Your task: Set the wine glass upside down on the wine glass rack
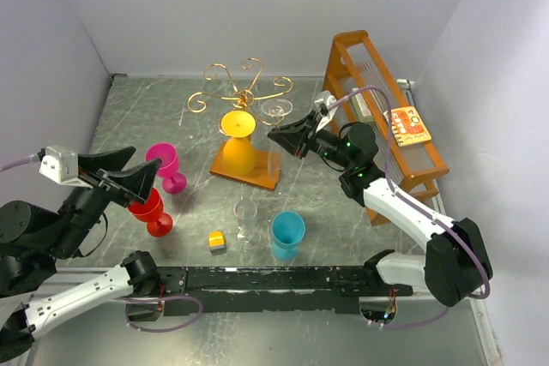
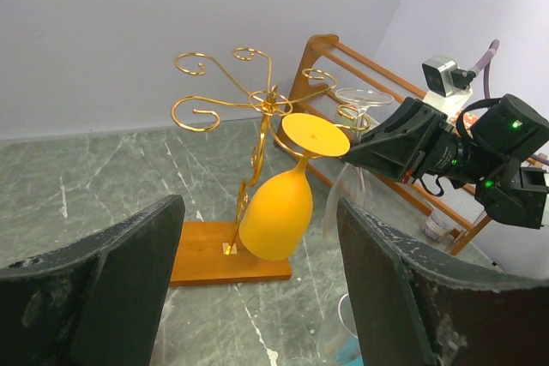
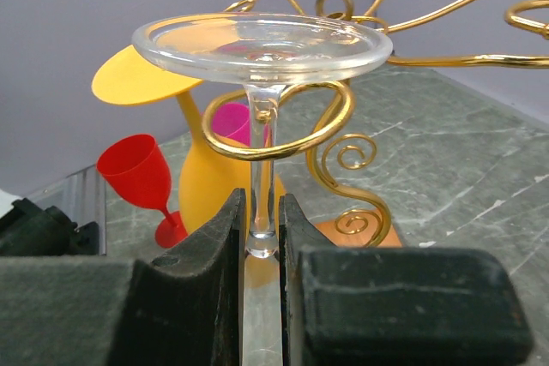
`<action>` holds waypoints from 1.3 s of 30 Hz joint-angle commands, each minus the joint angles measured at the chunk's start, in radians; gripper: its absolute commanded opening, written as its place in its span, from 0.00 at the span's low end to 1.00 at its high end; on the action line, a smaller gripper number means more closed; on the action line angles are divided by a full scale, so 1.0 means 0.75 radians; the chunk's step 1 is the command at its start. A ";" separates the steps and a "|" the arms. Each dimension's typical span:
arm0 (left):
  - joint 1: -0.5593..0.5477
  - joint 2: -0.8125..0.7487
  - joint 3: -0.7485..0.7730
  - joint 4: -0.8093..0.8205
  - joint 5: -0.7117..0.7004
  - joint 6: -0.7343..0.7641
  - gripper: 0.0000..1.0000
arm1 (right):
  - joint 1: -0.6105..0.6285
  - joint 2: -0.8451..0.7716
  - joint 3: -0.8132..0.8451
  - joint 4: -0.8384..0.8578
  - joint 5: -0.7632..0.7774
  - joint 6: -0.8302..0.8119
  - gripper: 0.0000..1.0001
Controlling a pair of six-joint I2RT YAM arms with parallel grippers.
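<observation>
A clear wine glass [image 3: 262, 40] hangs upside down, foot on top, its stem passing through a curled gold arm [image 3: 287, 139] of the wine glass rack [image 1: 244, 83]. My right gripper [image 3: 262, 225] is shut on that stem just below the curl, where stem meets bowl. From above, the glass's foot [image 1: 276, 109] sits at the rack's right side with the right gripper [image 1: 279, 136] beside it. A yellow glass [image 2: 279, 212] also hangs inverted over the rack's wooden base [image 2: 214, 255]. My left gripper [image 2: 257, 289] is open and holds nothing, well left of the rack.
A tall orange slatted frame [image 1: 386, 117] stands behind the right arm. A pink glass [image 1: 165, 163] and a red glass [image 1: 153, 212] stand by the left gripper [image 1: 129, 175]. An upright clear glass [image 1: 246, 216], a blue cup [image 1: 287, 235] and a yellow block [image 1: 217, 240] sit near the front.
</observation>
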 commanded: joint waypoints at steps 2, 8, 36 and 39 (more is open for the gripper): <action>-0.004 0.003 -0.014 0.021 -0.017 -0.001 0.82 | -0.004 0.021 0.038 0.039 0.083 -0.034 0.00; -0.003 0.003 -0.022 0.028 -0.017 -0.001 0.83 | -0.004 0.070 0.054 0.019 0.111 -0.058 0.00; -0.004 0.161 -0.112 0.120 0.063 0.006 0.86 | -0.003 -0.010 0.002 -0.117 0.259 -0.043 0.51; -0.004 0.177 -0.129 0.133 0.083 0.006 0.86 | -0.003 -0.045 0.014 -0.187 0.285 -0.050 0.56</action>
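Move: The right hand still holds the clear wine glass upside down by its stem; the rack's near-right hook lies about 3 cm ahead of that hand, level left-right, some 4 cm above. The hanging yellow glass stands roughly 7 cm left and 1 cm back, its middle 4 cm lower; the rack's hub is about 6 cm left, 7 cm ahead and 6 cm up. From the left hand, the hook is some 15 cm ahead, 18 cm right and 8 cm below. Right hand eases the glass 3 cm forward and down onto the hook, then opens; left goes 5 cm right, sinking. ##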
